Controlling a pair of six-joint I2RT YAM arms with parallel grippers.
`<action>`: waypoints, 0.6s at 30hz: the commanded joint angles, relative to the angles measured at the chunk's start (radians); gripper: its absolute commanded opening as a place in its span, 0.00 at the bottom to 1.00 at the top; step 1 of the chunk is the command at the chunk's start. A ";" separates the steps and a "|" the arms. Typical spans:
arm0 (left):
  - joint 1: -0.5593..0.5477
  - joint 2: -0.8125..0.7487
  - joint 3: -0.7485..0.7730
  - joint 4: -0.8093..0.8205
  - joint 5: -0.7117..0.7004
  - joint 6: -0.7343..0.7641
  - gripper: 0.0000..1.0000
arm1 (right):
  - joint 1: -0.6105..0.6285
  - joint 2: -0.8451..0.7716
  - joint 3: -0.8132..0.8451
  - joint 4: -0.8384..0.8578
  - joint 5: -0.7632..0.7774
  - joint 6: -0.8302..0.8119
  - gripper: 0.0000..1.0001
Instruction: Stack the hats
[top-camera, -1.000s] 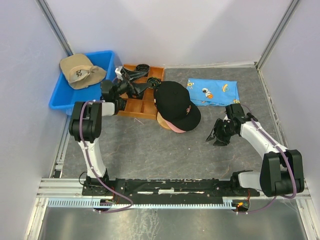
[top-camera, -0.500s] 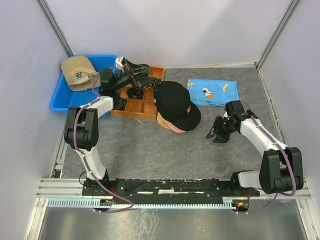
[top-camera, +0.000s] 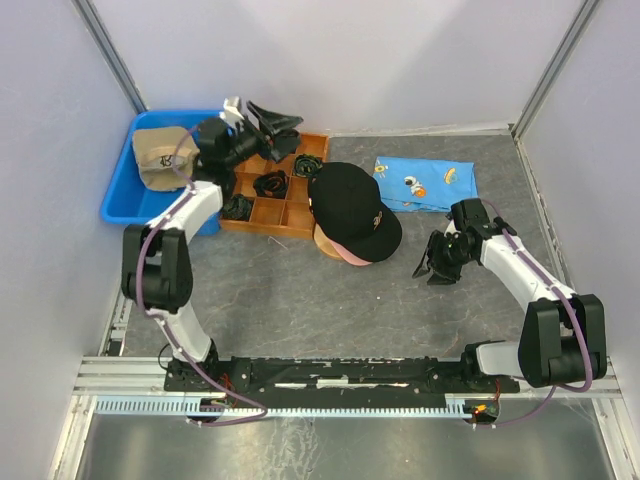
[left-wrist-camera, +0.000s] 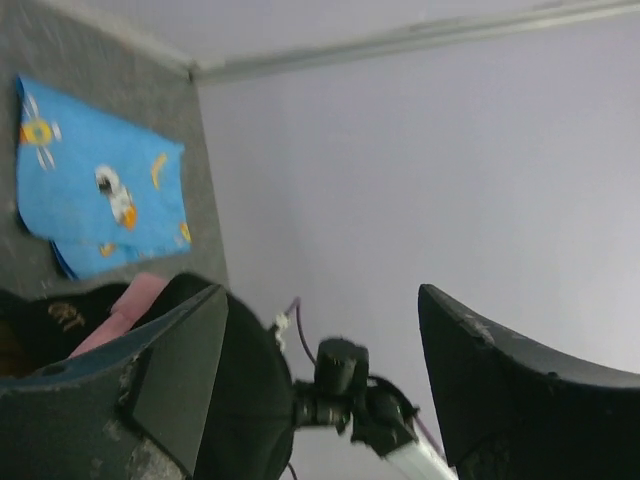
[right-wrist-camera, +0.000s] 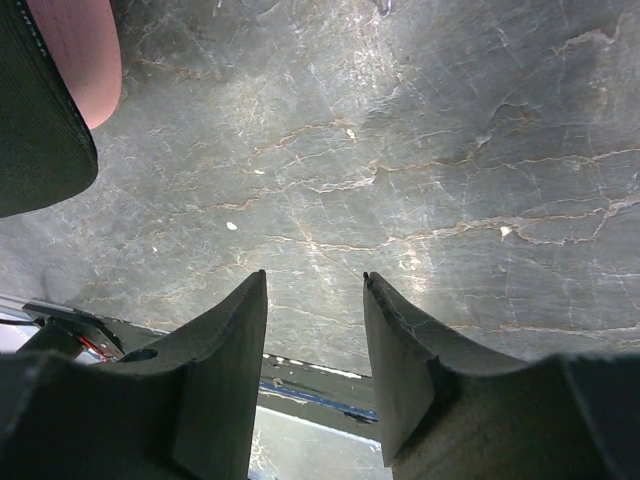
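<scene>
A black hat (top-camera: 350, 205) with a small emblem lies on top of a pink hat (top-camera: 347, 256) in the middle of the table. The pink brim pokes out below it. A tan hat (top-camera: 155, 160) with a dark emblem lies in the blue bin (top-camera: 118, 200), partly behind my left arm. My left gripper (top-camera: 283, 124) hangs open and empty above the back of the wooden tray, well off the hats. From the left wrist view the gripper (left-wrist-camera: 322, 300) faces the right wall, with the black hat (left-wrist-camera: 250, 390) low on the left. My right gripper (top-camera: 437, 262) is open and empty over bare table, right of the stack; its wrist view shows the gripper (right-wrist-camera: 315, 280) and the black brim (right-wrist-camera: 35, 120).
A wooden compartment tray (top-camera: 290, 213) holding small black coiled bundles sits between the bin and the stack. A blue cartoon-print cloth (top-camera: 425, 183) lies at the back right. Grey walls close in the left, back and right sides.
My left arm has risen and turned a little above the wooden tray, and now covers part of the tan hat. The right arm has barely moved.
</scene>
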 joint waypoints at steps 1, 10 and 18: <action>0.058 -0.156 0.153 -0.501 -0.264 0.337 0.84 | 0.005 0.003 0.053 0.002 -0.012 -0.018 0.51; 0.235 -0.055 0.482 -1.116 -0.526 0.603 0.83 | 0.005 0.041 0.107 0.052 -0.059 -0.017 0.51; 0.362 0.196 0.921 -1.520 -0.756 0.754 0.84 | 0.004 0.082 0.132 0.107 -0.099 0.000 0.52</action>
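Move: The tan cap lies in the blue bin roughly 32 cm to the left of the left hand, some 4 cm farther out and 24 cm below it. The orange tray is almost directly under that hand, about 27 cm down; the black cap on the stand is about 20 cm to its right, 17 cm back and 13 cm lower. From the right hand, the tan cap is about 75 cm left, 29 cm ahead and slightly lower. Sweeping fast to the left, about 25 cm, and some 8 cm forward, the empty left hand arcs from above the orange tray towards the tan cap in the bin, rising about 6 cm before sinking again. Its wrist swings counter-clockwise and tips so the open fingers face forward and down. The right hand, half open, eases about 3 cm forward beside the black cap, rising slightly. ##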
